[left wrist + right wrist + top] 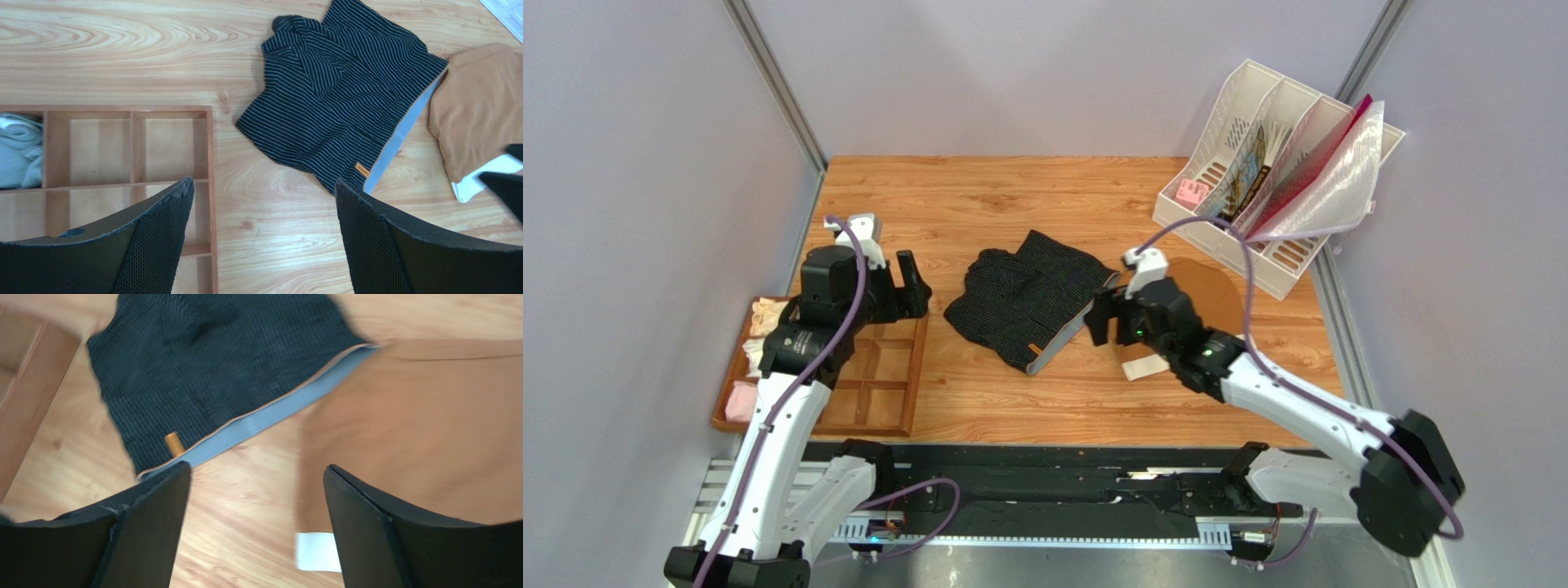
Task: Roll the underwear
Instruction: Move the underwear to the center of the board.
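The underwear (1020, 300) lies rumpled and flat on the wooden table, black with fine pale lines and a light grey waistband (1063, 343) at its near right edge. It also shows in the left wrist view (344, 104) and the right wrist view (215, 361). My left gripper (911, 284) is open and empty, to the left of the underwear, over the tray's right edge (263, 187). My right gripper (1102, 312) is open and empty, just right of the waistband, over bare table between it and the brown briefs (258, 468).
Plain brown briefs (1204, 294) with a cream waistband lie right of the underwear, partly under my right arm. A wooden divided tray (879, 368) at the left holds pale rolled cloth (762, 325). A white file rack (1271, 172) stands at the back right.
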Available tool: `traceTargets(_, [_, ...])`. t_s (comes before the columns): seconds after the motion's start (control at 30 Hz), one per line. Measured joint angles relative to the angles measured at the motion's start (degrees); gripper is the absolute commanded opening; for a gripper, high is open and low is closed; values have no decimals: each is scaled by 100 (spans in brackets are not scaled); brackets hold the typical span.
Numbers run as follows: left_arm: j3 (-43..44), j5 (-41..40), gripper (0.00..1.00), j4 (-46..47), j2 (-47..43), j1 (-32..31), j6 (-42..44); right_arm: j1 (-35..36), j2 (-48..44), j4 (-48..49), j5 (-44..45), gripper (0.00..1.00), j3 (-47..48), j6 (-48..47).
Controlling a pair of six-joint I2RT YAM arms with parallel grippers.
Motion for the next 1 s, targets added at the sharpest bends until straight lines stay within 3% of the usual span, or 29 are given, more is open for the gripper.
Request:
traceTargets(0.13, [-2, 195, 89, -7, 238, 0, 0, 629, 1215, 55, 61, 62, 634, 192])
traceTargets(0.33, [-46, 389, 89, -85, 470, 0, 0, 1005, 2457, 111, 11, 53, 1344, 437])
traceTargets(1.0, [-52, 590, 89, -105, 492, 0, 0, 1139, 3488, 295, -931, 51, 1700, 1307])
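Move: The underwear's near waistband corner, by the orange tag, lies about 15 cm to the right hand's left, 3 cm nearer the base and 12 cm below. The garment's middle is roughly 11 cm farther out than that corner. The brown cloth's middle is about 11 cm to the right hand's right and 8 cm ahead. From the left hand, that corner is some 20 cm right, 3 cm back and 22 cm down. Leftwards first and quickly, then sinking more steeply with a slight draw back, the right hand goes about 14 cm left and 10 cm down to the waistband corner by the orange tag. Its fingers tip some 20 degrees further down and close from wide to half open, either side of the corner. The left hand, still open, dips slightly and eases right. ##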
